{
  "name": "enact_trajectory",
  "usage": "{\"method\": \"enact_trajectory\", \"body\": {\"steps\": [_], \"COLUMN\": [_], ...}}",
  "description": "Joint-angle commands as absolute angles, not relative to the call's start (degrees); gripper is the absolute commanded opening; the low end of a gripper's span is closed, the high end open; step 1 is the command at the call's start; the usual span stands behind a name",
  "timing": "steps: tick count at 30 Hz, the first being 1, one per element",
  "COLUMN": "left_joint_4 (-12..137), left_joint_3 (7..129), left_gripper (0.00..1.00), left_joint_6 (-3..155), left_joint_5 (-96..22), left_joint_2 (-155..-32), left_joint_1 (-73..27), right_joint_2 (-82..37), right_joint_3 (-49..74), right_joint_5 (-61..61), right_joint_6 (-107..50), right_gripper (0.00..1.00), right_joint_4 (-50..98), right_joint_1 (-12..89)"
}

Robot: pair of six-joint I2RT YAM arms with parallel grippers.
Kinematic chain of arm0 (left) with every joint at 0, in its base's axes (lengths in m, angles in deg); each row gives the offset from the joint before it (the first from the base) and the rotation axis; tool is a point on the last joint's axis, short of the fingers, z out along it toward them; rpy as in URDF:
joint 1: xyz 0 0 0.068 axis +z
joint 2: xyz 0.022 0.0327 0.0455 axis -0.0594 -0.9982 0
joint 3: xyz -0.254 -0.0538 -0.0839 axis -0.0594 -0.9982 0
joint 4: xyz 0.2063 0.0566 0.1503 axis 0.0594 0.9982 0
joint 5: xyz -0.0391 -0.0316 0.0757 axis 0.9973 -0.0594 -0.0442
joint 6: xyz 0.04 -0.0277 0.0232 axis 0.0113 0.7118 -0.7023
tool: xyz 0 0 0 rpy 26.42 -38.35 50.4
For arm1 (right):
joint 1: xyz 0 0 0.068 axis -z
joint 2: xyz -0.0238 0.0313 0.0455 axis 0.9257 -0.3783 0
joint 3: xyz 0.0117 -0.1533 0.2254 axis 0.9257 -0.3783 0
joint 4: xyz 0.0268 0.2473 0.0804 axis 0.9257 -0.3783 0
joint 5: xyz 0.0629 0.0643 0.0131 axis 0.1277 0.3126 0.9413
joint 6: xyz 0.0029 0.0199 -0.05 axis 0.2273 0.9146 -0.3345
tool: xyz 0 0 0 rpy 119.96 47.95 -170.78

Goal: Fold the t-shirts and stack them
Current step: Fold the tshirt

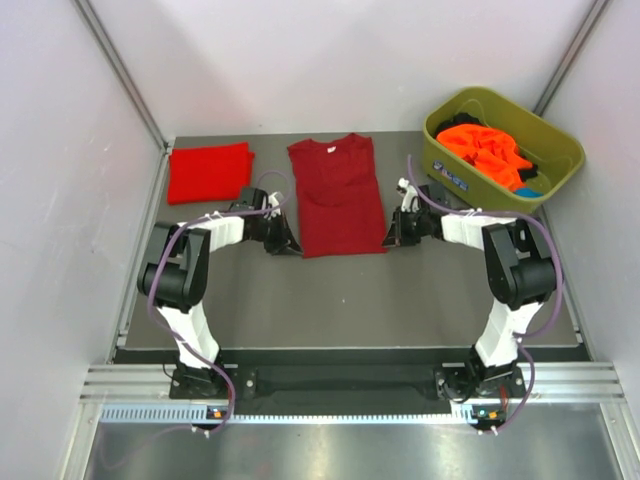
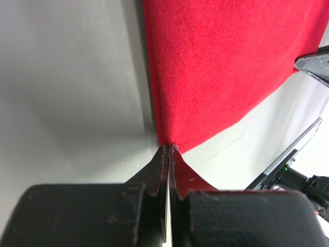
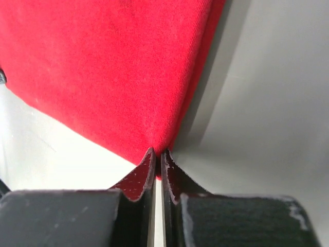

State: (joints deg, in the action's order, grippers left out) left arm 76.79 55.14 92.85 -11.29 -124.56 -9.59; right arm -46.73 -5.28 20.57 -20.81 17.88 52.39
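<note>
A dark crimson t-shirt lies flat on the mat, folded into a long strip with its collar at the far end. My left gripper is at its near left corner, and in the left wrist view the jaws are pressed together on the edge of the cloth. My right gripper is at the near right corner. In the right wrist view its jaws pinch the hem of the cloth. A brighter red t-shirt lies folded at the far left.
An olive-green tub stands at the far right with orange t-shirts and some dark and blue items bunched inside. White walls close in the grey mat on three sides.
</note>
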Motion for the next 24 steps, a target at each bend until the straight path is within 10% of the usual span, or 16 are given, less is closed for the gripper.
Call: {"method": "enact_trajectory", "body": {"steps": [1, 16, 20, 24], "left_joint_4": [77.65, 90.66, 92.86, 97.16], "left_joint_3": [53.37, 33.60, 34.80, 42.79], "left_gripper": [0.00, 0.00, 0.55, 0.62], "left_joint_6": [93.56, 98.29, 102.35, 99.98], "left_joint_5": [-11.75, -22.65, -25.20, -34.85], "left_joint_2": [-118.82, -97.46, -94.99, -95.68], "left_joint_1": [-10.39, -13.64, -16.98, -16.72], "right_joint_2": [-41.25, -23.24, -17.25, -13.99], "right_joint_3": [-8.06, -31.61, -34.61, -29.26], "right_joint_5": [20.78, 12.26, 8.83, 3.29], "right_joint_6": [-21.95, -12.30, -10.26, -12.19], "right_gripper": [0.00, 0.02, 0.18, 0.31], "right_joint_4": [17.35, 17.17, 14.81, 7.61], "right_joint_1": [51.42, 42.13, 40.88, 41.05]}}
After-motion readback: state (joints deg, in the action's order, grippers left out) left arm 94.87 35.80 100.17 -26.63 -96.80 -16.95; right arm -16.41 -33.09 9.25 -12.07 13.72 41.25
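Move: The dark-red t-shirt's two near corners are already pinched, one in each hand. Its middle lies about 15 cm ahead and 10 cm right of the left hand, and about 14 cm ahead and 13 cm left of the right. The bare table it goes to is some 13 cm straight back from either hand. The folded red shirt sits 22 cm ahead and 25 cm left of the left hand; the green bin is 24 cm ahead and 31 cm right of the right hand. The t-shirt is dragged by its near corners towards the table's front edge: both hands pull straight back together about 14 cm, keeping their pinch for most of the way. The left rises a couple of centimetres, then sinks again and drifts slightly left; the right stays low. Near the end both open, the left wide and rolling some 15 degrees, the right only partly, and the left corner comes free. ##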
